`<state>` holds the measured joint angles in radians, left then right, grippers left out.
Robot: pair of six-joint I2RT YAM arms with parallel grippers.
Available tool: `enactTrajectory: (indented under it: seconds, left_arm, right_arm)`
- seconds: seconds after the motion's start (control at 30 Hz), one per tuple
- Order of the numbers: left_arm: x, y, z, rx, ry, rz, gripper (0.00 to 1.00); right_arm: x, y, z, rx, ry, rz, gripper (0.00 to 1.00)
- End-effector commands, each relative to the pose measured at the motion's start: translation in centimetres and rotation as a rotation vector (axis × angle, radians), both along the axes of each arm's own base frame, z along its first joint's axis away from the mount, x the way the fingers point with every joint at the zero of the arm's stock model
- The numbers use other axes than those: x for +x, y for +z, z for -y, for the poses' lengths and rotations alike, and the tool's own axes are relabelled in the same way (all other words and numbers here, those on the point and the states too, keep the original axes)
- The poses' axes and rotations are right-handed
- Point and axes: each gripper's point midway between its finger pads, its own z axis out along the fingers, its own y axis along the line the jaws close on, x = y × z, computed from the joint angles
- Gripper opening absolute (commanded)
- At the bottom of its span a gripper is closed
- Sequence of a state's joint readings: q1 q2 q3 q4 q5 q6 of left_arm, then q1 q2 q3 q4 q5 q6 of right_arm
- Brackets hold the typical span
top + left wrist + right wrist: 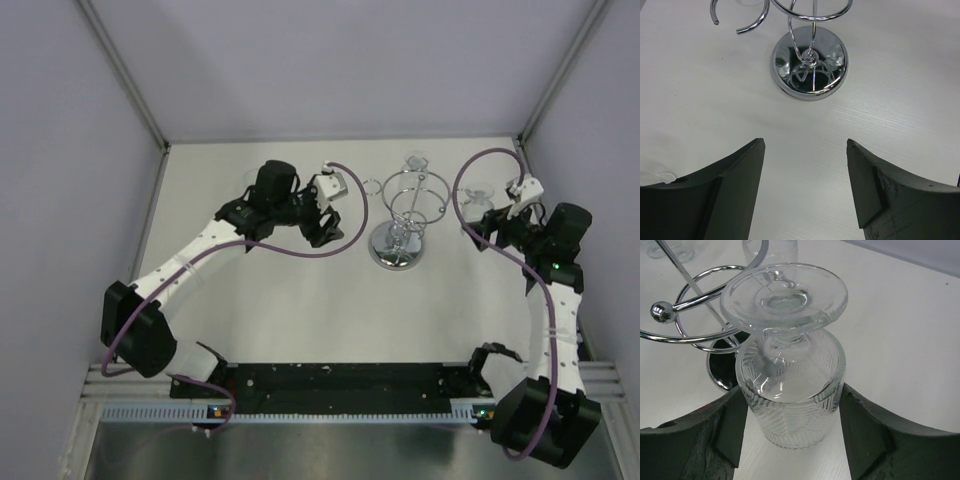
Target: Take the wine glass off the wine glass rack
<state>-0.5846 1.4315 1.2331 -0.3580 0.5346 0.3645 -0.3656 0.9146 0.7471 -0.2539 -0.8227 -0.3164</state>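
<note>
The wine glass rack (398, 248) stands mid-table on its mirror disc base (810, 75), its chrome arms curving out above. An upside-down ribbed wine glass (790, 385) sits between the fingers of my right gripper (792, 395), which is shut on its bowl, foot upward. The glass (478, 196) is just right of the rack. One rack ring and a ball-tipped arm (662, 311) lie close to its left. My left gripper (327, 230) stands open and empty left of the rack, with only bare table between its fingers (752, 165).
Another glass (415, 164) hangs at the rack's far side, and more glassware (771, 249) shows behind the held one. White walls and metal frame posts close in the table at the back and sides. The arm bases stand at the near edge.
</note>
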Motion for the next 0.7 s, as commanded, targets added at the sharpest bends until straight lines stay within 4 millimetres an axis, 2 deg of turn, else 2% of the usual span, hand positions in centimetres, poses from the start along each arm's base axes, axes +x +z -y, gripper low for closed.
enactTrajectory:
  seconds: [0.0, 0.1, 0.17, 0.23, 0.33, 0.37, 0.43, 0.63, 0.67]
  left_arm:
    - [0.4, 1.6, 0.5, -0.051, -0.007, 0.04, 0.72]
    - [0.5, 2.0, 0.5, -0.053, -0.003, 0.057, 0.72]
    - [0.7, 2.4, 0.3, -0.055, 0.012, 0.077, 0.71]
    - [1.0, 3.3, 0.1, -0.069, 0.028, 0.114, 0.72]
    - [1.5, 5.3, -0.1, -0.109, 0.052, 0.203, 0.72]
    - [1.6, 6.2, -0.2, -0.125, 0.05, 0.243, 0.71]
    - [1.9, 8.3, -0.1, -0.158, 0.054, 0.321, 0.7]
    - [2.6, 17.5, 0.3, -0.27, 0.073, 0.726, 0.7]
    - [2.7, 19.0, 0.4, -0.282, 0.082, 0.796, 0.7]
  right_arm:
    - [0.4, 3.4, 1.9, -0.009, -0.098, 0.075, 0.0]
    - [0.3, 4.4, 2.9, -0.004, -0.163, 0.087, 0.0]
    - [0.4, 6.1, 3.6, 0.009, -0.219, 0.108, 0.0]
    - [0.4, 8.9, 3.9, 0.045, -0.266, 0.148, 0.0]
    - [0.7, 14.4, 3.4, 0.167, -0.288, 0.21, 0.0]
    - [0.9, 16.2, 3.1, 0.209, -0.277, 0.224, 0.0]
    - [1.5, 18.6, 2.6, 0.269, -0.255, 0.221, 0.0]
    - [2.9, 21.9, -1.1, 0.521, -0.088, 0.053, 0.0]
    - [2.9, 22.7, -2.7, 0.526, -0.038, 0.048, 0.0]
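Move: Already gripped upside down by the right hand, the wine glass has its middle about 2 cm ahead of that hand; the rack's top ring is some 12 cm to the hand's left, 4 cm ahead and 3 cm higher. Another glass hangs about 11 cm ahead and 14 cm left, roughly level. For the left hand, the gripped glass lies about 34 cm right, 4 cm ahead, at about its height. Right hand shifts the held glass 3 cm right, then some 20 cm up from the rack; left hand rises. ##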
